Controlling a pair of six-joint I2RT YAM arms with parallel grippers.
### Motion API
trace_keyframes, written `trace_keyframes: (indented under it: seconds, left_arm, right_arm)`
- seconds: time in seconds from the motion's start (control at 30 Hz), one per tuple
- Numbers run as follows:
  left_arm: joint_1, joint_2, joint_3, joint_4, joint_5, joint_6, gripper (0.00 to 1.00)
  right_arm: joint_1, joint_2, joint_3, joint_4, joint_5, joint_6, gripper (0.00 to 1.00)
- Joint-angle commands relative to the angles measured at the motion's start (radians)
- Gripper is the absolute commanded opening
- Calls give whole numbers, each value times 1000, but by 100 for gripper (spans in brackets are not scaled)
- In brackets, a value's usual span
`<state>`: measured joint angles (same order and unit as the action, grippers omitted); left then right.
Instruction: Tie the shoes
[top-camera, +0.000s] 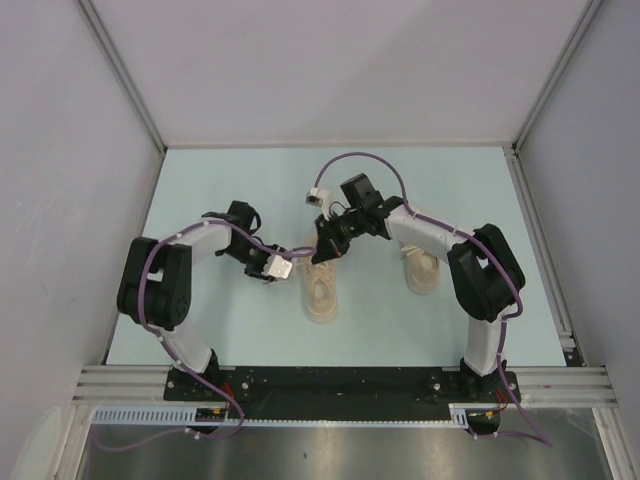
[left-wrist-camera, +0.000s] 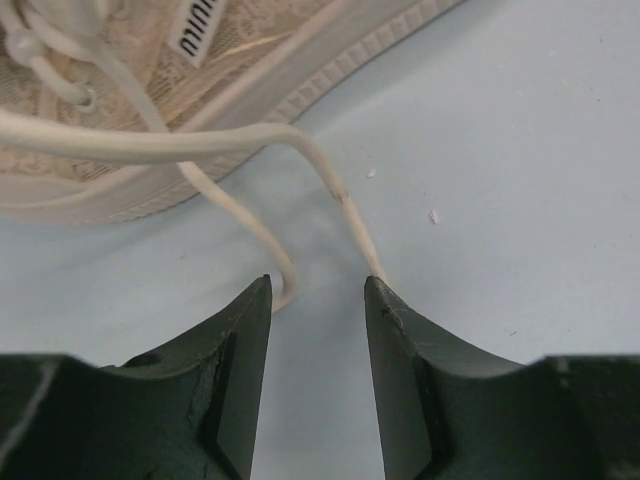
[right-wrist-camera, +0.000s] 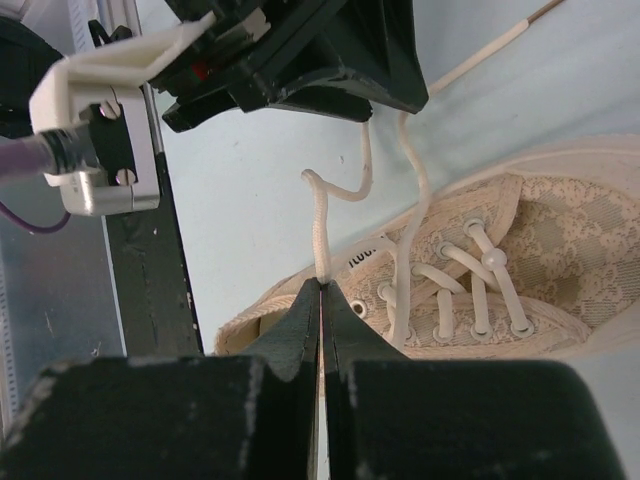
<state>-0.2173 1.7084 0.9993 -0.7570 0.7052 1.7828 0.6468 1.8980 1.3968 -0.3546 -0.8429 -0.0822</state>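
Note:
Two beige shoes stand on the pale table, the left shoe (top-camera: 322, 292) between the arms and the right shoe (top-camera: 422, 268) partly under the right arm. My right gripper (right-wrist-camera: 322, 283) is shut on an off-white lace (right-wrist-camera: 320, 225) that rises from the left shoe (right-wrist-camera: 520, 250) near its far end. My left gripper (left-wrist-camera: 317, 285) is open just beside that shoe's sole (left-wrist-camera: 330, 60). Two lace strands (left-wrist-camera: 330, 180) run down to its fingertips and pass out of sight behind them; the gap between the jaws shows only table. In the top view both grippers (top-camera: 296, 260) (top-camera: 327, 250) meet at the shoe's far end.
White walls with metal frame posts enclose the table (top-camera: 240, 180) on three sides. The left wrist's camera mount and purple cable (right-wrist-camera: 90, 130) hang close over the right gripper. A black base rail (top-camera: 340, 385) runs along the near edge.

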Motion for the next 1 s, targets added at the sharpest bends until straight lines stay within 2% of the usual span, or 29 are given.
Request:
trace_keyframes:
  seconds: [0.0,0.13,0.2,0.23,0.27,0.33,0.37,0.47,0.63,0.77,0.97]
  left_arm:
    - [-27,19,36,-24,-9,123,47]
    - [-57,39,36,28,-35,89,44]
    - [-68,46,38,31,-41,90,36]
    - [-70,48,38,38,-45,89,31]
    - [-70,49,41,36,-49,81,18]
    - [-68,37,50,38,-52,61,9]
    - [-56,28,51,44,-46,31,2]
    - [-15,-25,65,12,-7,13,0]
    - [18,-154,64,-165,8,52,0]
    - [19,-263,13,-272,-30,63,0]
    - [18,-312,-22,-392,-75,38,0]
  right_arm:
    - [-9,-11,16,9,-10,5,0]
    - [-7,-8,18,11,-12,7,0]
    - [-7,-7,18,11,-12,9,0]
    - [-7,-7,16,12,-12,10,0]
    - [-7,-4,18,13,-12,10,0]
    - [-7,-4,16,9,-10,9,0]
    - [-7,-4,18,8,-9,9,0]
    - [-9,-5,16,-3,-5,-1,0]
    - [-16,-5,18,0,5,5,0]
    - [-21,1,16,17,10,27,0]
    - [-50,7,16,42,-2,73,0]
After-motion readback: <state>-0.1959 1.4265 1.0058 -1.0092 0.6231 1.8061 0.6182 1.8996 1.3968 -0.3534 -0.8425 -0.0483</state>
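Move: The left hand's half-open fingers are almost round the lace coming off the shoe's near side, which lies only about 1 cm to its right and 1 cm below. From that hand the shoe's middle is roughly 9 cm to the right, level fore and aft and 1 cm lower. The raised lace in the right fingers is about 8 cm right, 4 cm farther out and 8 cm higher. From the right hand, the lace to be gripped lies some 7 cm left, 4 cm back and 9 cm below. Down and a touch to the right, barely 1 cm each, the left hand eases in and shuts its fingers on the lace leading to the shoe. It then lifts about 7 cm, swinging some 4 cm left and, late on, 4 cm back, away from the shoe. The right hand keeps its pinch on the other lace, staying put until a final drift of about 1 cm forward and right. ##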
